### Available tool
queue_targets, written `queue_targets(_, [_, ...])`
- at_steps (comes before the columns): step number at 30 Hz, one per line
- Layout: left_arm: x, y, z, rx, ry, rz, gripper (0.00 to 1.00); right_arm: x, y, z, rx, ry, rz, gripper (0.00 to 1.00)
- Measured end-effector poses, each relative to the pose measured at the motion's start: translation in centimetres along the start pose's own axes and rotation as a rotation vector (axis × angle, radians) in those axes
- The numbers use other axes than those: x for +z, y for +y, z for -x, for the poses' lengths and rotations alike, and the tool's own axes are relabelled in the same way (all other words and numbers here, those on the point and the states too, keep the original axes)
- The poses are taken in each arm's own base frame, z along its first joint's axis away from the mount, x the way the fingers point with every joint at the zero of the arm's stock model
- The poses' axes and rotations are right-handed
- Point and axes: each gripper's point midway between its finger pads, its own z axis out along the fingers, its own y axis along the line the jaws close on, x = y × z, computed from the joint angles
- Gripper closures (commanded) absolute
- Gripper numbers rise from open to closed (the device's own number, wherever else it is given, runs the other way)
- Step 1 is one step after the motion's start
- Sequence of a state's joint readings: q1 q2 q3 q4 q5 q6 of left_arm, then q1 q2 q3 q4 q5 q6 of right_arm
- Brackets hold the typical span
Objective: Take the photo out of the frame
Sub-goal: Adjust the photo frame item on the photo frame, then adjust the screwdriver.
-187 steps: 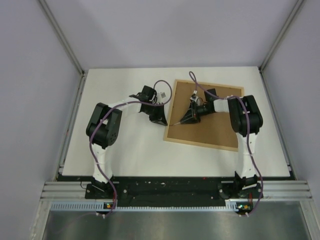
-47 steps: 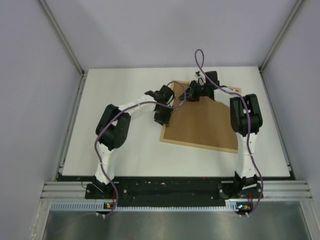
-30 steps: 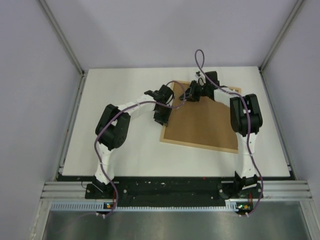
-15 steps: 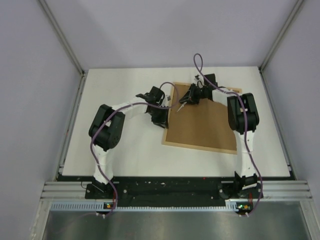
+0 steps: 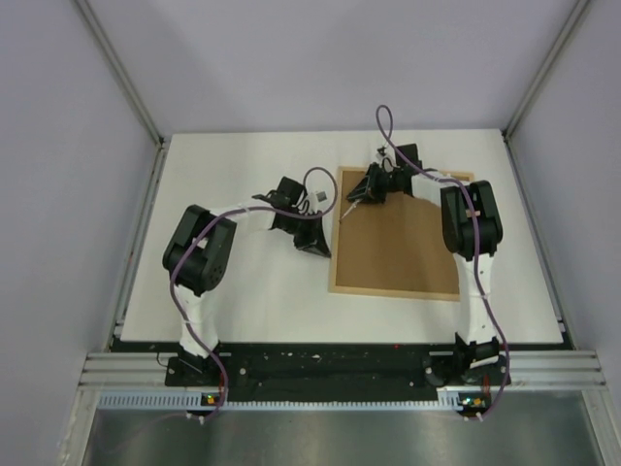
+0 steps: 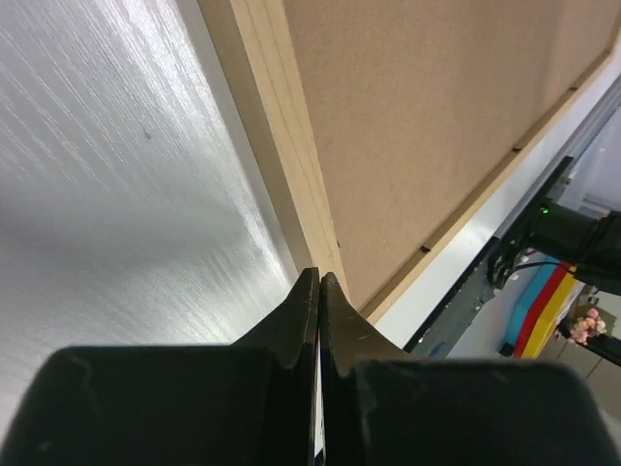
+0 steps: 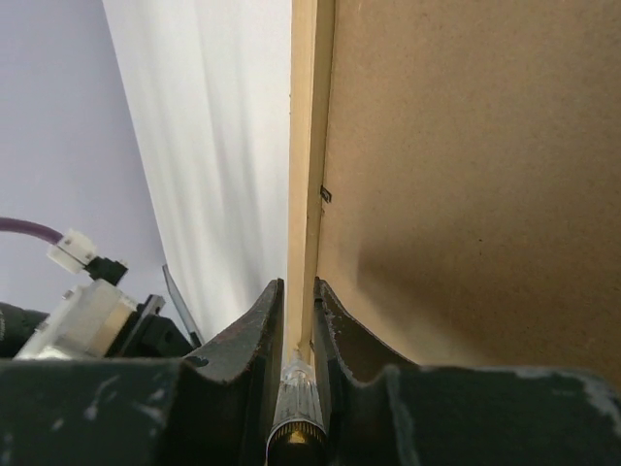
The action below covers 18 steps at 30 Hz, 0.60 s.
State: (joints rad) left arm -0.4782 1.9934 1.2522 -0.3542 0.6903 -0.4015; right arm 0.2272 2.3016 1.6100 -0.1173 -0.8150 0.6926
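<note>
The frame [image 5: 393, 292] lies face down on the white table, its plain brown backing board [image 5: 400, 238] up. The photo is hidden beneath that board. My left gripper [image 5: 317, 247] is shut and empty just off the frame's left side; in the left wrist view its tips [image 6: 319, 279] meet right before the light-wood rim [image 6: 281, 165]. My right gripper [image 5: 363, 193] is over the frame's far left corner, shut on a thin clear-tipped tool [image 7: 294, 388]. The tool points along the rim [image 7: 303, 146] beside the board [image 7: 466, 175].
Small black tabs [image 7: 326, 194] sit where board meets rim. The table [image 5: 243, 282] is walled at left, right and back by grey panels with metal posts [image 5: 121, 73]. The arms' mounting rail [image 5: 340, 369] runs along the near edge.
The frame has swung round and now lies square to the table. My left gripper has stayed to the left of the rim and closed. The right gripper still holds its tool at the corner.
</note>
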Motion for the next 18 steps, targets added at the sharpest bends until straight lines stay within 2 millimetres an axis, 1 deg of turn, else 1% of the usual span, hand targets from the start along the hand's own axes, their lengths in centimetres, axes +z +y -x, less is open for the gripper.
queue_targets(2, [-0.5,-0.3,0.3,-0.008,-0.01,-0.023,1.0,0.0,0.0,-0.2,0.002,0.003,0.007,1.0])
queue_targets(5, [-1.7,-0.5,1.9,-0.007,-0.053,-0.035,0.83,0.0,-0.3,-0.9,0.025,0.022,0.015,1.0])
queue_targets(8, [-2.9,-0.7,4.1,0.012,-0.106,-0.034,0.71,-0.1,-0.4,-1.5,0.04,0.034,0.014,1.0])
queue_targets(11, [-3.8,-1.2,6.4,0.045,-0.154,-0.019,0.67,-0.4,-0.6,-1.6,0.04,0.031,0.004,1.0])
queue_targets(13, [-3.9,-1.5,7.7,0.064,-0.175,-0.016,0.66,-0.7,-0.7,-1.7,0.042,0.029,-0.005,1.0])
queue_targets(16, [-3.2,-1.5,9.2,0.077,-0.189,-0.004,0.66,-0.9,-1.0,-1.9,0.051,0.026,-0.019,1.0])
queue_targets(18, [-2.4,-1.0,9.6,0.075,-0.184,0.009,0.67,-1.0,-1.2,-1.7,0.052,0.013,-0.03,1.0])
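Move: The photo frame's left rail runs forward and back just right of the left fingertips, its middle about 7 cm ahead of that hand, 2 cm right and 1 cm lower; the frame's near-left corner is some 10 cm back and 1 cm right. The screwdriver tip, held by the right hand, is about 10 cm ahead and 4 cm right of the left hand. From the right hand, the rail's middle is roughly 8 cm back, 6 cm left and 3 cm down. The frame's left rail is left alone as the left hand's shut fingertips come free of its outer side; that hand goes forward along the rail about 9 cm, rising some 5 cm before starting to dip, and opens its fingers about a third, heading towards the screwdriver tip. The right hand keeps its grip on the screwdriver and eases back about 2 cm and slightly right, close over the backing board. ##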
